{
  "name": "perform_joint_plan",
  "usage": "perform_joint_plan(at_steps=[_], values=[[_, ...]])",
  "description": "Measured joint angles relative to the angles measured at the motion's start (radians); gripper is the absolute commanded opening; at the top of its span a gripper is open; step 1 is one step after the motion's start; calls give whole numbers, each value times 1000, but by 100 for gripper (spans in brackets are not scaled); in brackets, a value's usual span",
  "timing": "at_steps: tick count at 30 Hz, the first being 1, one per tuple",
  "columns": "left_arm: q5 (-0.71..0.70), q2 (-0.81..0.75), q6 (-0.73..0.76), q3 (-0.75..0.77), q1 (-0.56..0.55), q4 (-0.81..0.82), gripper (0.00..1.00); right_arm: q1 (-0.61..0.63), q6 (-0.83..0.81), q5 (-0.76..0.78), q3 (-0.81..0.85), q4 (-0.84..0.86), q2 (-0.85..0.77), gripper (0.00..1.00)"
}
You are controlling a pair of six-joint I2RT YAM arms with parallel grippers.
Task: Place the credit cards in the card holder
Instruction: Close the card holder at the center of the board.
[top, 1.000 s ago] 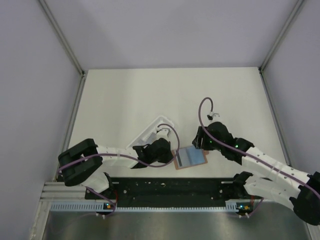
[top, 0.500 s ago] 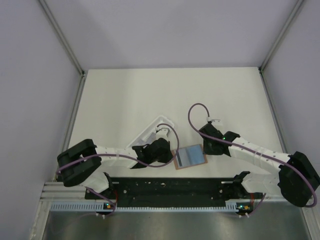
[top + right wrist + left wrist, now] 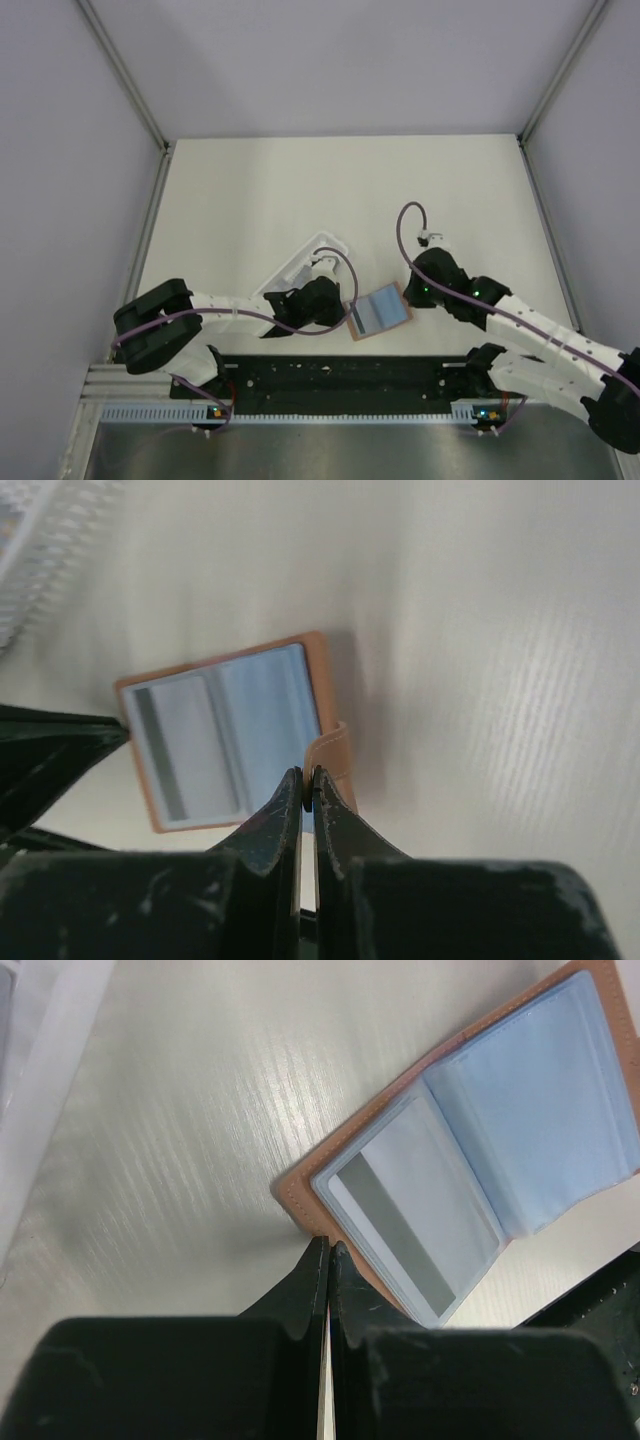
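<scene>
The card holder (image 3: 382, 311) lies open near the table's front edge, orange-brown outside and pale blue-grey inside (image 3: 540, 1120). A grey credit card (image 3: 420, 1210) with a dark stripe sits in its left pocket (image 3: 180, 745). My left gripper (image 3: 328, 1248) is shut with nothing between its fingers, its tips on the holder's left corner (image 3: 347, 312). My right gripper (image 3: 308, 776) is shut on the holder's closing strap (image 3: 332, 750) at the right edge, just right of the holder in the top view (image 3: 404, 292).
A long white tray (image 3: 305, 262) lies behind my left gripper, its rim showing at the left wrist view's left edge (image 3: 25, 1070). A black rail (image 3: 340, 375) runs along the near edge just in front of the holder.
My right gripper has closed from open onto the holder's strap, and its arm has shifted a little. The left gripper has stayed shut on the holder's corner.
</scene>
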Motion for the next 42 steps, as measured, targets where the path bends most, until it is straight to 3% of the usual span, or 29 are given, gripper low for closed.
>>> perform_joint_plan(at_steps=[5, 10, 23, 29, 30, 33, 37, 39, 42], values=[[0, 0, 0, 0, 0, -1, 0, 0, -15, -187, -35, 127, -134, 0], [0, 0, 0, 0, 0, -1, 0, 5, 12, -370, -79, 257, -150, 0], [-1, -9, -5, -1, 0, -11, 0, 121, 40, -581, -119, 500, 100, 0], [-13, -156, -31, -37, -7, -71, 0, 155, 97, -610, -177, 661, 224, 0], [-19, -199, -36, -46, -10, -85, 0, 158, 103, -612, -182, 686, 245, 3], [-34, -299, -50, -64, -16, -126, 0, 166, 116, -615, -182, 742, 307, 26], [-54, -394, -61, -82, -19, -178, 0, 177, 117, -626, -180, 769, 365, 49], [-64, -414, -65, -85, -19, -195, 0, 181, 111, -628, -178, 768, 362, 56], [-76, -416, -67, -85, -20, -215, 0, 182, 90, -628, -164, 741, 322, 57]])
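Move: The open card holder lies under the right hand's left side: its middle is about 7 cm left, 2 cm back and 4 cm below, with its right-hand tab held in those shut fingers. The left edge, where the flap must go, lies some 13 cm left, 4 cm back and 4 cm below. From the left hand, whose shut tips rest on that edge, the holder's middle is 7 cm right and 1 cm ahead; the card tray sits about 12 cm left and 11 cm ahead. Keeping its pinch on the tab, the right hand swings the right flap over the holder in an arc: about 15 cm left and 8 cm back, first up nearly 5 cm, then down past its starting height, rolling its left side up and turning counter-clockwise; near the bottom its fingers open off the tab. Meanwhile the left fingers, still shut, hold the left edge, then lift off it, up 6 cm and to the left. ##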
